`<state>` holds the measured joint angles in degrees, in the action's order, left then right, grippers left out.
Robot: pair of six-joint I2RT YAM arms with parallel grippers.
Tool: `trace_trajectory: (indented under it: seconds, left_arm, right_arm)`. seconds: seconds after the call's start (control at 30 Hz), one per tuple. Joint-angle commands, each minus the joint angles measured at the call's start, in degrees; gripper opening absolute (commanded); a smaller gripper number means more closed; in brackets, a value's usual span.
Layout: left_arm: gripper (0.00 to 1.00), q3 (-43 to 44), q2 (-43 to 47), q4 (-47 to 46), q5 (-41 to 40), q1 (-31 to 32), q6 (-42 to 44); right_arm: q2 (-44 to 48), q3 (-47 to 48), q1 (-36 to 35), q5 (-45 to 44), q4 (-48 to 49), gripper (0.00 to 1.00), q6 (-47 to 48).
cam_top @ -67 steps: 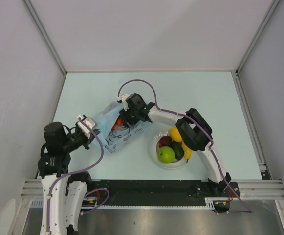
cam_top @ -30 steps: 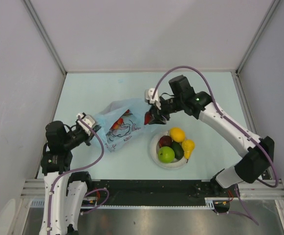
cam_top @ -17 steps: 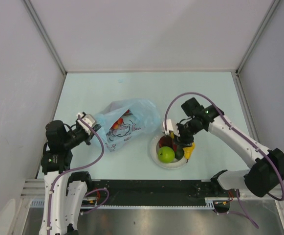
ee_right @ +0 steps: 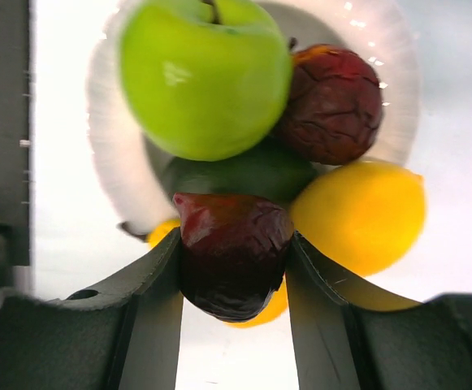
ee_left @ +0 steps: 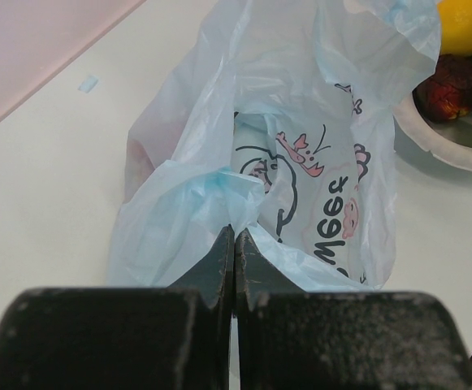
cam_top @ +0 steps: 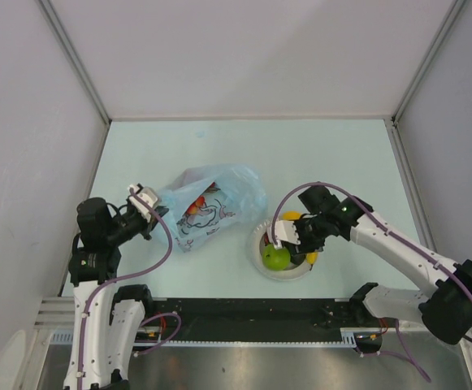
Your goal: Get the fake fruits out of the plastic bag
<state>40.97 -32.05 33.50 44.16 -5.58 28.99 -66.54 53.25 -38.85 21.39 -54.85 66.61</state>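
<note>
The light-blue printed plastic bag [cam_top: 214, 201] lies crumpled left of centre, and something red [cam_top: 196, 205] shows through it. My left gripper [cam_top: 153, 213] is shut on the bag's near edge [ee_left: 219, 191], its tips [ee_left: 234, 237] pressed together on the film. My right gripper [ee_right: 234, 260] is shut on a dark maroon fruit [ee_right: 231, 252] and hangs just over the white plate [cam_top: 283, 275]. On the plate lie a green apple [ee_right: 203, 77], another maroon fruit [ee_right: 333, 106], an avocado [ee_right: 244, 175], a lemon [ee_right: 357, 215] and a pear [ee_right: 158, 236].
The plate [ee_left: 439, 148] sits just right of the bag's open end, near the table's front edge. Grey walls close the table on three sides. The right arm [cam_top: 398, 248] reaches in from the right over the plate.
My right gripper came out of the bag with the maroon fruit and swung right to the plate. The bag's mouth settled. The left gripper kept its hold.
</note>
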Motion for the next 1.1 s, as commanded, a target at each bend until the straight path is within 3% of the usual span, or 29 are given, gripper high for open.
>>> trace_trajectory:
  seconds: [0.0,0.23,0.47,0.87,1.0,1.07]
  left_arm:
    - [0.01,0.3,0.5,-1.3,1.0,0.2,-1.0]
    - [0.01,-0.5,1.6,-1.1,0.9,0.2,-1.5]
    - [0.01,-1.4,1.9,-2.6,1.0,0.1,-2.1]
    - [0.01,-2.4,2.1,-3.5,1.5,0.1,-2.5]
    - [0.01,-2.5,2.2,-2.6,1.3,0.1,-2.3]
    - [0.01,-2.6,2.4,-2.5,1.2,0.1,-2.2]
  right_arm:
    - [-2.9,1.1,0.6,-2.7,6.1,0.36,3.0]
    - [-7.5,2.1,0.8,-3.4,10.1,0.41,3.5]
    - [-5.8,2.6,1.0,0.8,9.8,0.75,3.4]
    - [-1.5,5.1,1.9,0.7,12.0,0.77,2.6]
    - [-0.9,8.8,4.7,3.6,22.1,0.82,-6.5]
    - [-1.4,10.2,4.8,4.3,32.5,0.86,-19.3]
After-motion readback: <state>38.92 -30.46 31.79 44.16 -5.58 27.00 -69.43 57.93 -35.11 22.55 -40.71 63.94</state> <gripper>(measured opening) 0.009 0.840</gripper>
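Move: The gap in the plate that my held dark red fruit is bound for lies about 3 cm ahead, 2 cm to the left and some 3 cm below my right hand. The avocado is right underneath, 1 cm to the right and 5 cm down. At about that depth, the plum is 5 cm ahead and 6 cm left, the lemon 8 cm straight ahead, and the apple 2 cm back and 6 cm left. From my left hand the gap is some 36 cm right, 4 cm back and 15 cm down. I ease my right hand forward about 4 cm, drifting left and sinking a little, to bring the dark red fruit between plum, lemon and avocado. There my fingers spread and let go of it. I then lift about 5 cm, carrying on forward and slightly left off the plate towards the bag, the wrist tipping up some 10 degrees. My left hand keeps its pinch on the bag's edge. ##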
